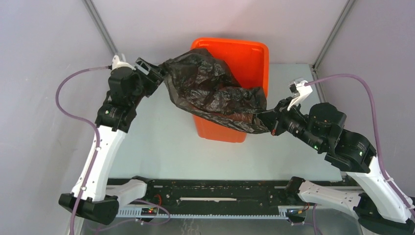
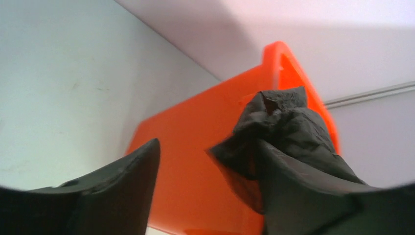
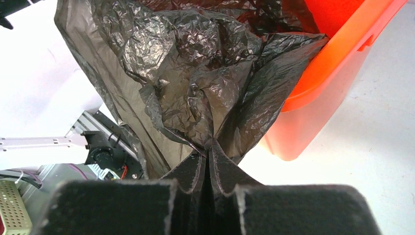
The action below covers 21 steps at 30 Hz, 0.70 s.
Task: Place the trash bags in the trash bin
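Note:
The orange trash bin (image 1: 254, 54) stands at the back middle of the table. The black, wrinkly trash bag (image 1: 210, 93) lies stretched across its mouth, from the left rim over the front wall. My left gripper (image 1: 155, 72) hovers at the bin's left rim. In the left wrist view it (image 2: 205, 147) is open, with the bag (image 2: 288, 127) draped over its right finger and the bin's wall (image 2: 195, 161) showing in the gap. My right gripper (image 1: 268, 122) is at the bin's front right corner. In the right wrist view it (image 3: 210, 144) is shut on a pinch of the bag (image 3: 195, 73), beside the bin (image 3: 333, 73).
Grey enclosure walls close in on three sides, with metal posts at the back left (image 1: 100, 24) and back right (image 1: 333, 34). The pale table (image 1: 161, 142) runs in front of the bin. A black rail with cables (image 1: 220, 196) lies along the near edge between the arm bases.

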Tool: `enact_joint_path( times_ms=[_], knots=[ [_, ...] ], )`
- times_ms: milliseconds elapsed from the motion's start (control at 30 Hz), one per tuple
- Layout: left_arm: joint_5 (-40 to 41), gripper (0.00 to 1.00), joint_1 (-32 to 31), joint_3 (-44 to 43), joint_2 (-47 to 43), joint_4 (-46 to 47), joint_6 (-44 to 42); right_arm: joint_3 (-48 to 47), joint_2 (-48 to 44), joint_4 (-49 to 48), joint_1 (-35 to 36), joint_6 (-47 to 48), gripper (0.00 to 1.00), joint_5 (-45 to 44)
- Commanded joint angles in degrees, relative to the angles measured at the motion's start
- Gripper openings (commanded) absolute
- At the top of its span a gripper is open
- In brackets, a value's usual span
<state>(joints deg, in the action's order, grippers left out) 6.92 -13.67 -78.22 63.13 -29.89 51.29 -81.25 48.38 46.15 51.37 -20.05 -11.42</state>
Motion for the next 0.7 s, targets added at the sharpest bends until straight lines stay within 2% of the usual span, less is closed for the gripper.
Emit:
enact_joint_path(
  times_ms=[0, 67, 300, 400, 500, 667],
  knots=[
    [-7.69, 0.86, 0.31, -1.18, -6.83, 2.01, -1.99, -0.69, 0.14, -0.28, -0.4, -0.35, 0.1, 0.44],
    [-9.39, 0.98, 0.31, -0.93, -9.56, 0.04, -2.32, -1.19, 0.58, 0.26, -0.46, -0.04, 0.12, 0.43],
    [-9.71, 1.0, 0.36, 2.87, -21.46, -10.41, 2.4, -3.32, 2.59, 2.1, -0.49, -0.37, 0.26, 0.46],
    [-13.65, 1.0, 0.4, 8.22, -27.21, -7.35, 6.91, -3.85, 2.97, 2.27, -0.49, -0.68, 0.31, 0.09],
    [-20.91, 0.98, -0.09, 13.25, -30.56, -1.1, 9.65, -4.68, 3.41, 2.76, -0.49, -0.63, 0.41, 0.0],
    [-23.33, 0.99, -5.75, 17.17, -30.17, 3.58, 9.55, -7.1, 4.4, 5.67, -0.49, -0.07, 0.54, -0.97]
  ],
)
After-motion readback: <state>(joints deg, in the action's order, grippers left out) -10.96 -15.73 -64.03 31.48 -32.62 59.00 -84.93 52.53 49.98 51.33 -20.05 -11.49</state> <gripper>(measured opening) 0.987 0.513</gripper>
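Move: The trash bag's left corner is right at my left fingertips. The bag's middle lies some 20 cm to the right of my left hand, about 8 cm nearer me and slightly lower; the bin's mouth is roughly 25 cm to its right, 3 cm farther out and 10 cm below. My right hand still has the bag's near right end between its fingers, with the bag's middle about 19 cm to its left and 8 cm ahead, and the bin's mouth 14 cm left, 20 cm ahead. I spread my left fingers from part-open to fully wide, let go of the bag's left corner and pull that hand back about 16 cm, arching up some 6 cm before sinking again, then easing right and turning roughly 20 degrees clockwise. My right hand stays almost in place, sinking about 1 cm while its nearly shut fingers open halfway around the gathered plastic. ##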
